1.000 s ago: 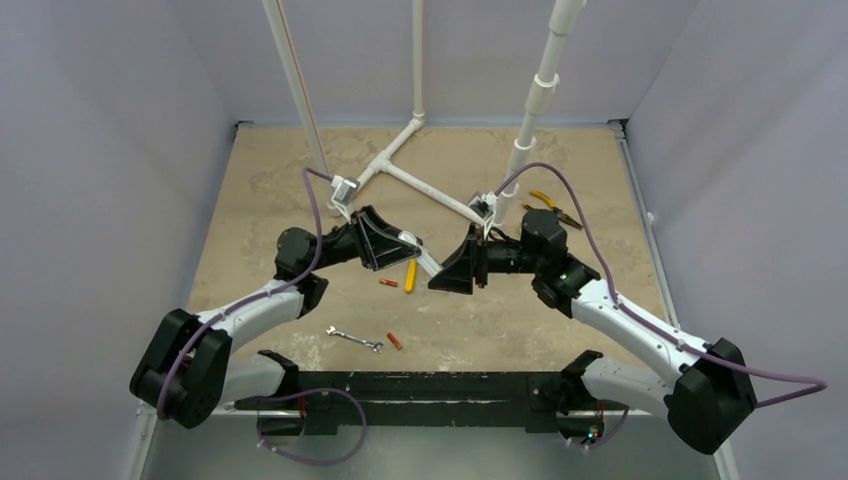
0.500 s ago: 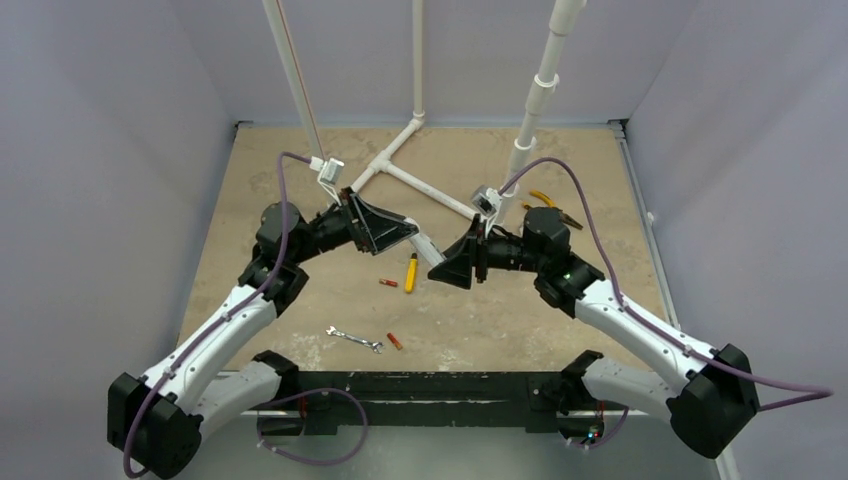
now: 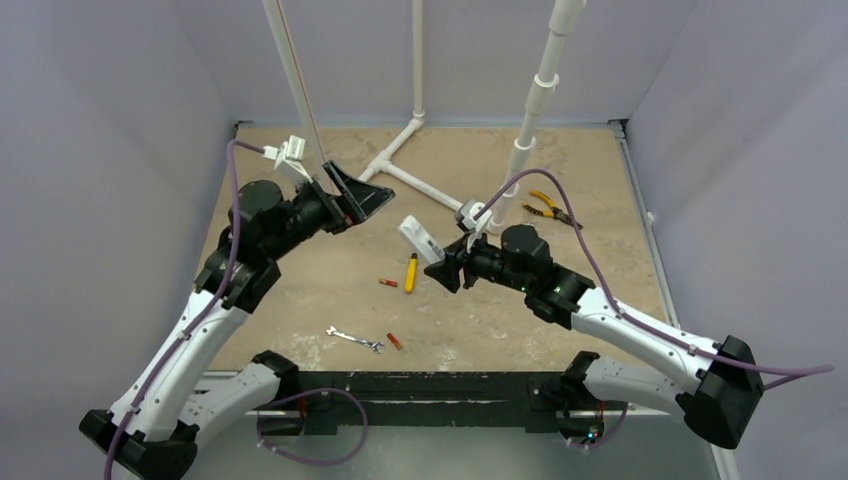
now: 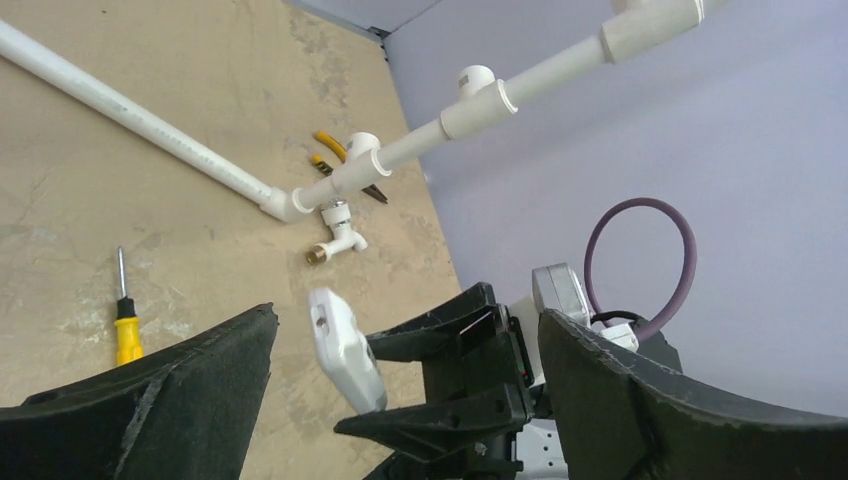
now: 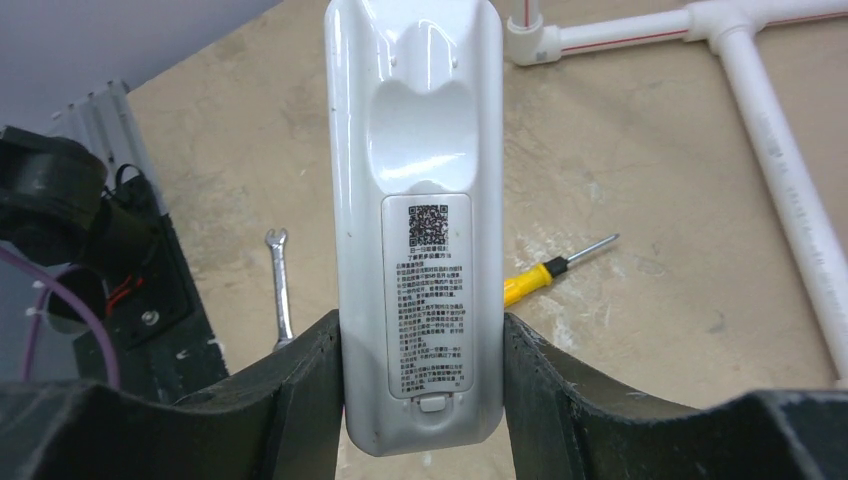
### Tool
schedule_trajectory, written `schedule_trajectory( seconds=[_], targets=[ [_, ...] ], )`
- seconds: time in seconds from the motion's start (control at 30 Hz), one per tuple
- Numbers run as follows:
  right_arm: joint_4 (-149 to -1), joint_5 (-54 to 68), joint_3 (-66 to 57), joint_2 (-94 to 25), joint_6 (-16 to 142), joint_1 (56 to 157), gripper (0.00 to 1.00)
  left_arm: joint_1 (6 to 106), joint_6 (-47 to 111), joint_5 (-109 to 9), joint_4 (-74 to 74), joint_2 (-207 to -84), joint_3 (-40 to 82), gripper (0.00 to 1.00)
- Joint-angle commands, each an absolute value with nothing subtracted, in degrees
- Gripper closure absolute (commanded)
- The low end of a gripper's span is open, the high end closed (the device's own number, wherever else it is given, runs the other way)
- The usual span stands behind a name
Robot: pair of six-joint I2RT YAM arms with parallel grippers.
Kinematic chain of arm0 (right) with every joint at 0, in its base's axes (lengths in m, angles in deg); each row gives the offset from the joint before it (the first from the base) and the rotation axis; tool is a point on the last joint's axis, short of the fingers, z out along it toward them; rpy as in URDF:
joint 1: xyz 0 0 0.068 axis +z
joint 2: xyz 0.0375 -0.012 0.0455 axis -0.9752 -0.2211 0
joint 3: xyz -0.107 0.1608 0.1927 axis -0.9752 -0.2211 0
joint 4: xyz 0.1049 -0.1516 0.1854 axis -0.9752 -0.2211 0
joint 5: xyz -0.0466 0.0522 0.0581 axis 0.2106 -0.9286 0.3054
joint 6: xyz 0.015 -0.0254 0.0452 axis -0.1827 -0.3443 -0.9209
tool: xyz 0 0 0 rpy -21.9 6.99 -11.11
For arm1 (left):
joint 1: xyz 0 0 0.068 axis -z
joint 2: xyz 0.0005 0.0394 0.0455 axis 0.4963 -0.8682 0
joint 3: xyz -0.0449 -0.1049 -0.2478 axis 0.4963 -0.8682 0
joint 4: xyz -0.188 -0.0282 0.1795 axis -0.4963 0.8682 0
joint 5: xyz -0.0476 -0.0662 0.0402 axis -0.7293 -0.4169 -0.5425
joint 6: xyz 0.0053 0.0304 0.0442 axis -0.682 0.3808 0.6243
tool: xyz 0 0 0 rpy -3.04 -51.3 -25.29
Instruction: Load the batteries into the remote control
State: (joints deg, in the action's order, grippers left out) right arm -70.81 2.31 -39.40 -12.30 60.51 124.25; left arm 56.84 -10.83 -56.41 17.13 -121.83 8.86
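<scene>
My right gripper [image 3: 447, 266] is shut on the lower end of the white remote control [image 3: 420, 240] and holds it above the table. In the right wrist view the remote control [image 5: 420, 200] shows its back, with a printed label and the cover in place, and it sits tight between my fingers [image 5: 300, 390]. My left gripper [image 3: 357, 196] is open and empty, raised to the upper left of the remote. Its wrist view looks down on the remote control [image 4: 345, 350] in the right gripper [image 4: 450, 400]. Two orange-red batteries lie on the table, one [image 3: 388, 283] beside the screwdriver, one [image 3: 394, 340] nearer the front.
A yellow-handled screwdriver [image 3: 410, 272] lies under the held remote. A silver wrench [image 3: 355, 340] lies near the front battery. White PVC pipes [image 3: 420, 185] run across the back of the table and rise as posts. Yellow pliers [image 3: 550, 208] lie at the back right.
My left gripper has opened, let go of the remote and drawn back up and to the left. The right gripper keeps the remote and has shifted slightly toward the back.
</scene>
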Motion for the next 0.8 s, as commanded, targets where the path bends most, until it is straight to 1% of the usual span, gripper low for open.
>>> schedule_trajectory(
  seconds=[0.0, 0.23, 0.4, 0.53, 0.6, 0.7, 0.77],
  targets=[
    [-64.48, 10.61, -38.99, -11.00, 64.07, 124.49, 1.00, 56.92, -10.48, -52.66, 23.94, -119.61, 9.59, 0.00],
    [-64.39, 13.65, -37.88, -12.25, 64.53, 126.40, 1.00, 58.30, -16.09, -59.82, 15.01, -121.23, 1.99, 0.00],
    [-65.43, 14.48, -36.27, -13.92, 66.41, 128.98, 1.00, 61.77, -18.79, -54.86, 11.90, -121.54, 0.79, 0.00],
    [-64.45, 14.24, -36.29, -13.81, 66.63, 130.27, 1.00, 62.72, -19.70, -53.11, 10.48, -122.10, 0.76, 0.01],
    [-64.05, 13.99, -36.34, -13.83, 66.54, 130.75, 1.00, 62.95, -20.18, -53.45, 9.32, -122.99, 0.71, 0.07],
    [-64.24, 14.10, -36.01, -14.18, 66.62, 131.54, 1.00, 63.88, -20.67, -54.20, 7.21, -124.38, 0.16, 0.21],
    [-64.24, 14.20, -35.89, -14.29, 66.82, 132.20, 1.00, 64.93, -20.64, -53.72, 6.85, -125.15, -0.04, 0.28]
  ],
)
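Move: The remote control, held by the right gripper at its lower end, has its middle about 9 cm to the left hand's right, level with it fore and aft and some 12 cm below; from the right hand that is about 4 cm ahead, 4 cm left and 1 cm above. Some 35 cm below the left hand on the table, the screwdriver lies 2 cm farther out and 8 cm right, the nearer battery 1 cm ahead and 2 cm right. The left hand, wide open, comes down onto the free upper end of the remote: after a small start back it sinks about 7 cm and lifts again by 1.5 cm, shifting some 3.5 cm right overall, while the wrist tips down about 10 degrees and the fingers at last begin to close on either side of that end, to about three quarters open. The right hand keeps its pinch on the lower end, edges 2 cm forward and comes back again, ending 1.5 cm nearer the left hand with its fingertips tilted up a little. ##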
